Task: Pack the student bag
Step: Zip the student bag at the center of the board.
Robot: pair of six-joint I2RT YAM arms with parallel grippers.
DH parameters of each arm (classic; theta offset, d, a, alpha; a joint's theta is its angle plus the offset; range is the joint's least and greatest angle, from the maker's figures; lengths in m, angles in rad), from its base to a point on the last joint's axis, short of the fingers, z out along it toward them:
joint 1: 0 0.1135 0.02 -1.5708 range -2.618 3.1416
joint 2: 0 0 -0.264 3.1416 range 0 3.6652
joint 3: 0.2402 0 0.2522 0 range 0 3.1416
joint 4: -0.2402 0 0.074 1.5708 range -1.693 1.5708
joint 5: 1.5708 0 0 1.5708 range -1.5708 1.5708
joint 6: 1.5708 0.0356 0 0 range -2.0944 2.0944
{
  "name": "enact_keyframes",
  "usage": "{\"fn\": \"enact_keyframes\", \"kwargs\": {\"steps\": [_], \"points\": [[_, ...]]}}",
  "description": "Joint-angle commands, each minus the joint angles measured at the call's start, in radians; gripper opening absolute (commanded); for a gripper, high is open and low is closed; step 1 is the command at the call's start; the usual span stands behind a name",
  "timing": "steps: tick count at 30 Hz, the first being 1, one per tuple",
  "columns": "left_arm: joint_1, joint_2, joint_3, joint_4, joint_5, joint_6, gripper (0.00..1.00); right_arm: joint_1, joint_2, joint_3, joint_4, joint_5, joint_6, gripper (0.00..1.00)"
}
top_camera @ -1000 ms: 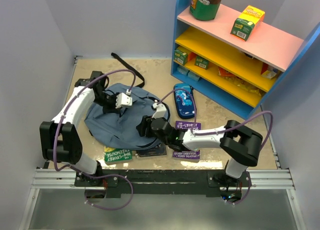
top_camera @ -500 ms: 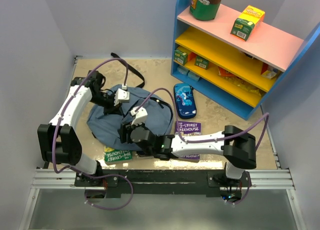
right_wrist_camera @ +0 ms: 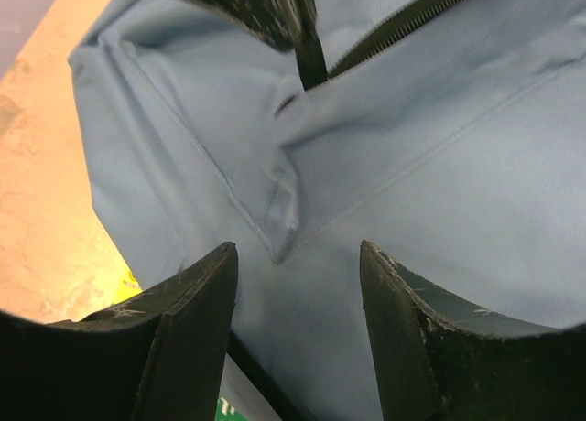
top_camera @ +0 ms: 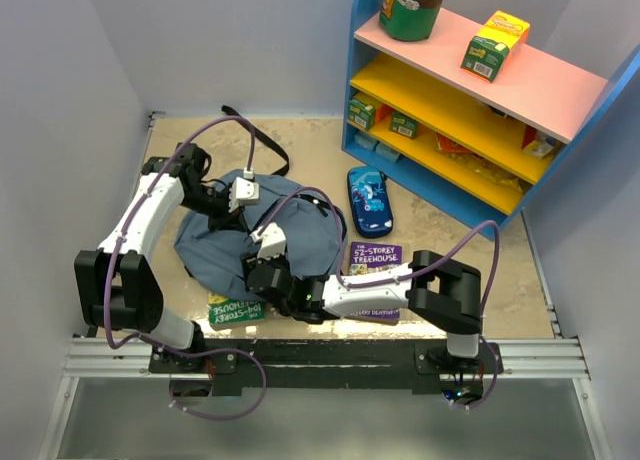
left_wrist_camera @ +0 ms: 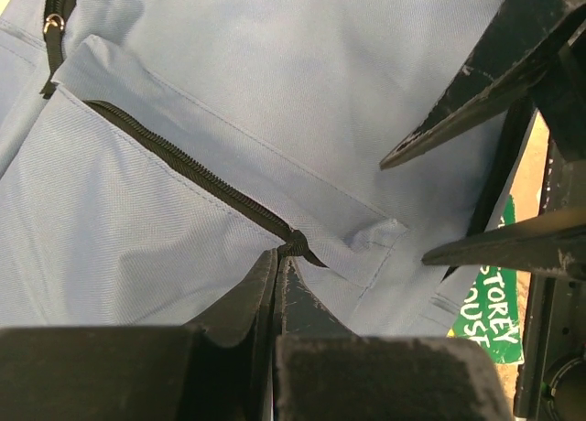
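Note:
The slate-blue student bag (top_camera: 300, 242) lies flat at the table's left-centre. My left gripper (top_camera: 243, 208) is shut on the black zipper pull (left_wrist_camera: 295, 243), where a zipper line (left_wrist_camera: 183, 160) ends beside a fabric flap; the pull sits just ahead of that gripper (left_wrist_camera: 279, 256). My right gripper (top_camera: 255, 256) reaches across from the right and hovers open (right_wrist_camera: 298, 247) over the bag's fabric (right_wrist_camera: 430, 192), a little short of the pull (right_wrist_camera: 311, 69). Nothing is between its fingers (left_wrist_camera: 458, 119).
A green book (top_camera: 235, 308) pokes out under the bag's near edge. A purple book (top_camera: 378, 253) lies to its right, and a dark-blue pencil case (top_camera: 368, 200) beyond that. The bag's black strap (top_camera: 256, 142) trails to the back. A blue shelf unit (top_camera: 470, 110) stands at the right.
My right arm has shifted slightly left over the bag. The left gripper has stayed shut and shifted slightly toward the back.

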Motion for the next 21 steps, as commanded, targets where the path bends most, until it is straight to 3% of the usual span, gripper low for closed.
{"fn": "enact_keyframes", "kwargs": {"steps": [1,13,19,21], "points": [[-0.003,-0.036,-0.008,0.01,0.071,0.002,0.0,-0.019,0.019,0.061,0.078,0.02,-0.029,0.57],[-0.003,-0.039,-0.023,0.013,0.062,0.005,0.0,-0.047,0.062,0.046,0.103,-0.027,-0.013,0.37],[-0.002,-0.041,-0.052,0.079,0.041,-0.047,0.0,-0.042,0.044,0.024,0.161,-0.059,-0.039,0.03],[-0.003,-0.037,-0.072,0.134,0.039,-0.093,0.0,-0.031,0.029,0.014,0.166,-0.056,-0.052,0.0]]}}
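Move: The fold of bag cloth just behind the tail end of the pocket zip lies about 2 cm ahead of the right hand, 2 cm to its left and 1 cm below. The zip pull, already held by the left fingers, stands roughly 5 cm ahead of the right hand, 2 cm left and level. The green book sticks out some 10 cm back, 3 cm left and 8 cm lower. From the left hand the same fold is about 4 cm back, 1 cm right. The cloth fold behind the zip's end gets pinched by the right hand: its open fingers ease about 2.5 cm forward and left to straddle the fold, sinking barely at all, then close from well open to nearly shut on it. The left hand stays where it is, keeping its closed grip on the zip pull. ##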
